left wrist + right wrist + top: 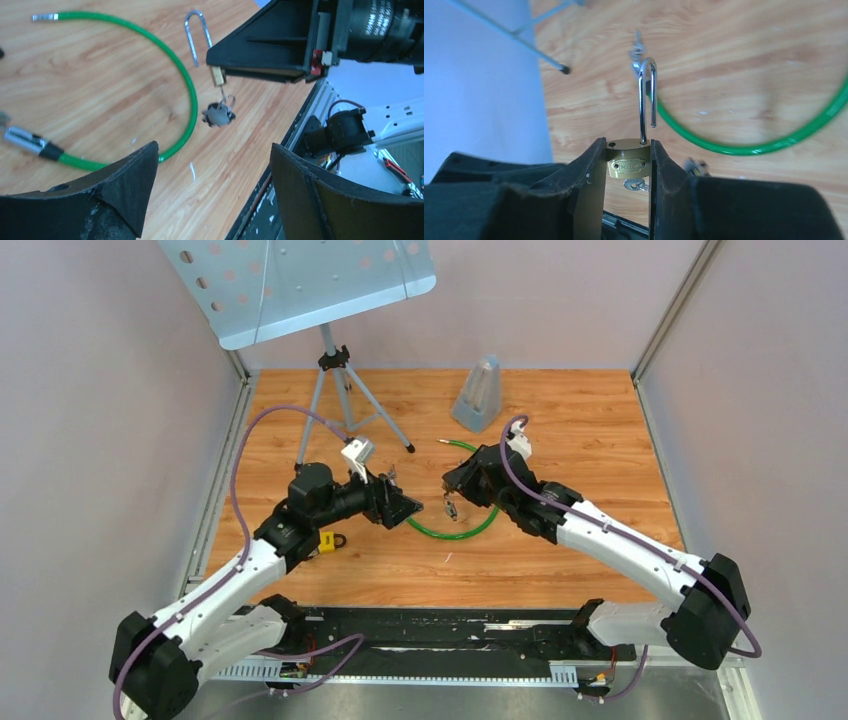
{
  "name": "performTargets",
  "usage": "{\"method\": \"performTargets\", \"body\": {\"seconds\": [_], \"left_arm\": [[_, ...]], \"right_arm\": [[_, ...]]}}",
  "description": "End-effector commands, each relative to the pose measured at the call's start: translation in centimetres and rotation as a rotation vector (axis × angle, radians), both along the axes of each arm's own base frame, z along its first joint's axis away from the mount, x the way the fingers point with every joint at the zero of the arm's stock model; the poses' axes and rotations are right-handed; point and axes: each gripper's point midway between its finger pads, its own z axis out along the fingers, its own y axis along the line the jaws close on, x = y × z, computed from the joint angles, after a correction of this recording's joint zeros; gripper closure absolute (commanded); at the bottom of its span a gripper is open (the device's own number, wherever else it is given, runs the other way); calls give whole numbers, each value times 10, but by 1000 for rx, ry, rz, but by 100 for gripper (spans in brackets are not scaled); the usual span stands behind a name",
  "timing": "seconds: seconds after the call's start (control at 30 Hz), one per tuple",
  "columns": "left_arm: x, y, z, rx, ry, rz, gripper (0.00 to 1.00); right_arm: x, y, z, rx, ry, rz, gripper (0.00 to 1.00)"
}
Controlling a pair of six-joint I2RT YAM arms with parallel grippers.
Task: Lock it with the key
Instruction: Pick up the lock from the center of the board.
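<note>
My right gripper (626,150) is shut on a brass padlock (626,162), held off the table with its steel shackle (647,95) swung open and one leg free. A key (636,185) sticks out of the lock's underside. In the left wrist view the same padlock (217,76) pokes from under the right gripper's black fingers (270,45), with the key and its ring (220,112) dangling below. My left gripper (215,155) is open with nothing between its fingers, a short way from the hanging key. From above, the two grippers (405,505) (452,483) face each other over mid-table.
A green cable (455,530) with metal ends curves on the wooden table beneath both grippers. A small yellow padlock (327,542) lies beside the left arm. A music stand's tripod (340,390) and a grey metronome (480,395) stand at the back.
</note>
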Motion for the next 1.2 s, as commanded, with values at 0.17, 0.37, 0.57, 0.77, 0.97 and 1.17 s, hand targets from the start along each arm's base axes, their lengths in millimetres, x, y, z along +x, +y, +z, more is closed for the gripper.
{"method": "performTargets", "body": {"seconds": [0.17, 0.37, 0.57, 0.77, 0.97, 1.17], "left_arm": [[18, -50, 92, -113, -469, -20, 15], [21, -67, 110, -143, -531, 4, 15], [12, -78, 134, -128, -678, -43, 10], [22, -69, 149, -111, -711, 34, 12], [21, -72, 154, -170, -685, 39, 34], [29, -69, 152, -211, -664, 97, 44]], "right_arm": [[9, 17, 140, 269, -295, -63, 88], [4, 5, 168, 356, -319, -106, 87], [-3, 8, 175, 395, -303, -84, 85], [-5, 19, 173, 422, -265, -50, 85], [-5, 21, 173, 447, -246, -58, 85], [-5, 21, 179, 470, -253, -64, 85]]}}
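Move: The brass lock is already pinched between the right hand's fingertips, its keys hanging some 6 cm below and 1 cm back of the right hand. From the open left hand the lock is about 10 cm to the right, 3 cm ahead and 2 cm lower. The green cable's keyed end lies on the board some 11 cm ahead of the left hand, 2 cm left and roughly 21 cm below. While both hands rise some 13 cm, the left moves right towards the held lock, tipping up and narrowing. ##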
